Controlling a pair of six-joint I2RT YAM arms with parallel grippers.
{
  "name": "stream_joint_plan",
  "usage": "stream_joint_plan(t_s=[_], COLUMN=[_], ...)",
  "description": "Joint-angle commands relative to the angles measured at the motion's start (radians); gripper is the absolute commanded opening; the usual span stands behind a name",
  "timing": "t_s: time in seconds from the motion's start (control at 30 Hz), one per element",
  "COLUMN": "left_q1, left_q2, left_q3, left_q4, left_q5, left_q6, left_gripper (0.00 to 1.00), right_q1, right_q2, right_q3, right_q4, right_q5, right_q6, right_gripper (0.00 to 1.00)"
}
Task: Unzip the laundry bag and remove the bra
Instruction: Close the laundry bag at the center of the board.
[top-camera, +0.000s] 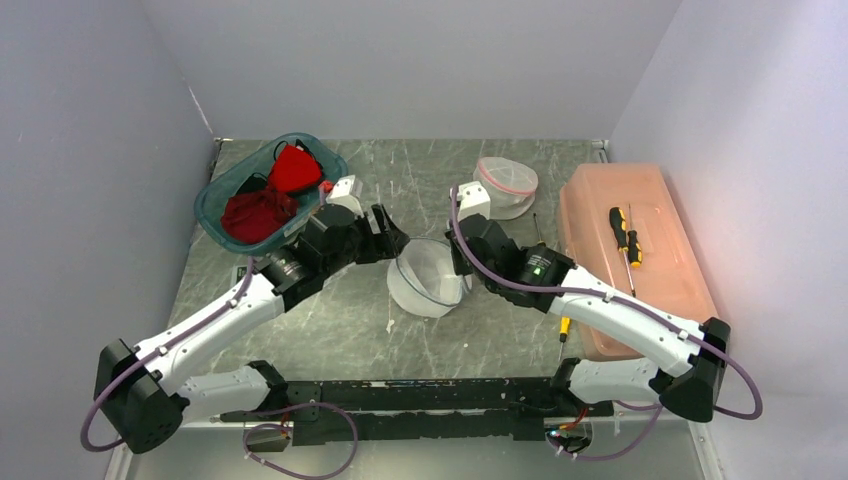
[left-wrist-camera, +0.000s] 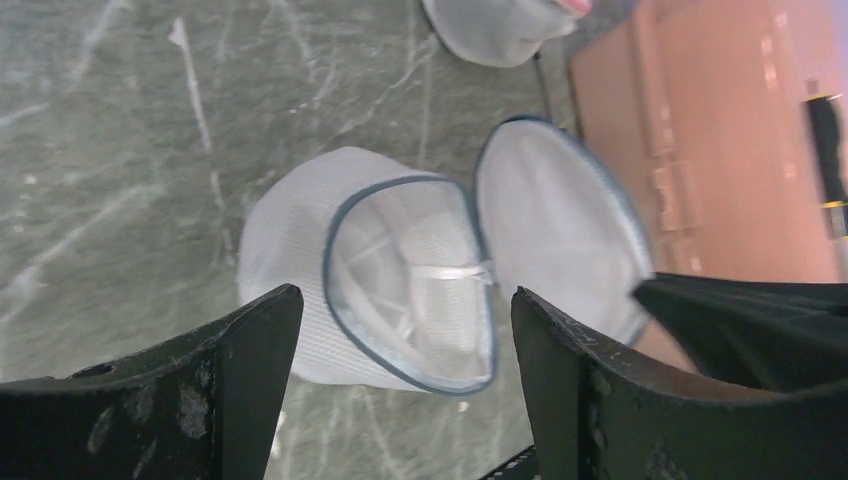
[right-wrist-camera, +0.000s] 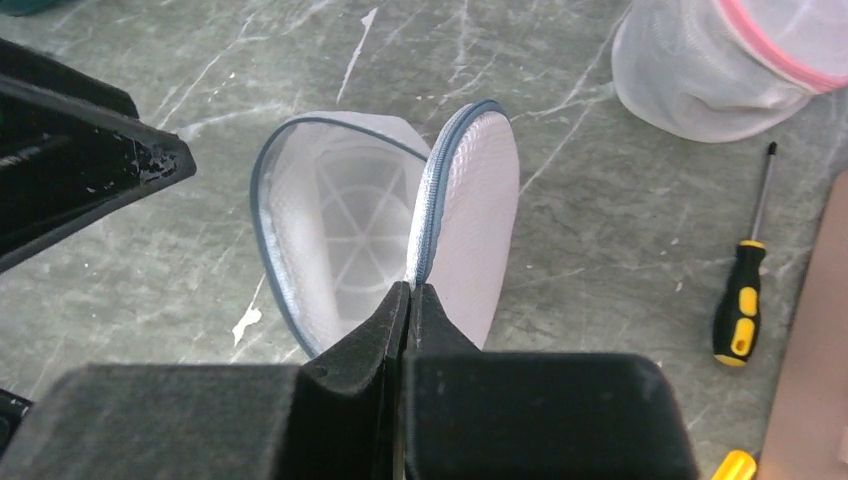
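The white mesh laundry bag (top-camera: 425, 285) (left-wrist-camera: 295, 245) (right-wrist-camera: 345, 215) lies mid-table with its grey-blue zip undone and its round flap (left-wrist-camera: 560, 215) (right-wrist-camera: 480, 195) standing up. Inside I see white mesh and white spokes at the bottom. My right gripper (top-camera: 458, 262) (right-wrist-camera: 410, 287) is shut on the zip edge of that flap. My left gripper (top-camera: 395, 240) (left-wrist-camera: 405, 295) hovers just left of the bag's mouth, open, nothing between its fingers. A red bra (top-camera: 294, 169) lies with dark red cloth (top-camera: 257, 213) in the teal basket (top-camera: 212, 205) at the back left.
A second mesh bag with a pink zip (top-camera: 506, 186) (right-wrist-camera: 712, 70) sits behind the right arm. A salmon lidded box (top-camera: 640, 275) (left-wrist-camera: 720, 150) along the right side carries a screwdriver (top-camera: 624, 235). Another yellow-black screwdriver (right-wrist-camera: 742, 295) lies on the table beside it.
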Motion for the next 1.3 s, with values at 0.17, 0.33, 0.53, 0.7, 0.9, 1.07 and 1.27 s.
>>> stream_joint_plan(t_s=[0.17, 0.33, 0.53, 0.7, 0.9, 1.07, 1.27], left_q1=[0.008, 0.007, 0.007, 0.008, 0.010, 0.017, 0.034], left_q2=[0.102, 0.204, 0.289, 0.329, 0.357, 0.354, 0.329], left_q3=[0.068, 0.127, 0.196, 0.203, 0.193, 0.182, 0.163], left_q4=[0.168, 0.160, 0.131, 0.143, 0.161, 0.172, 0.171], left_q5=[0.231, 0.287, 0.321, 0.330, 0.333, 0.332, 0.331], left_q6=[-0.280, -0.333, -0.362, -0.371, -0.369, -0.364, -0.348], left_gripper=[0.85, 0.86, 0.83, 0.71, 0.38, 0.13, 0.03], right_q1=[0.009, 0.012, 0.021, 0.029, 0.051, 0.059, 0.059], right_q2=[-0.043, -0.040, -0.039, -0.027, -0.026, -0.035, -0.053], right_q3=[-0.107, -0.120, -0.120, -0.119, -0.120, -0.127, -0.094], right_q4=[0.191, 0.217, 0.234, 0.243, 0.253, 0.259, 0.213], right_q5=[-0.088, -0.099, -0.095, -0.093, -0.109, -0.128, -0.183], right_q6=[-0.056, -0.072, -0.093, -0.103, -0.126, -0.135, -0.082], right_gripper=[0.00, 0.00, 0.00, 0.00, 0.00, 0.00, 0.61])
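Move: The lid of the laundry bag stands on edge about 13 cm to the left hand's right, 2 cm back and 7 cm lower, its free rim already pinched in the shut right gripper. From the right hand, the bag's body lies some 6 cm left, 3 cm back and 15 cm below. A pink-rimmed bag sits roughly 15 cm ahead and 11 cm right of that hand, and a screwdriver 5 cm ahead and 18 cm right, both near table height. The lid's zippered rim changes hands: the right gripper, keeping its pinch until the very end, carries it about 4 cm left and a little down and back over the bag. The open left hand travels nearly 10 cm right to meet it, tipping and rolling some 30 degrees, eases down slightly and closes on the rim just forward of the right fingers, which then part. ##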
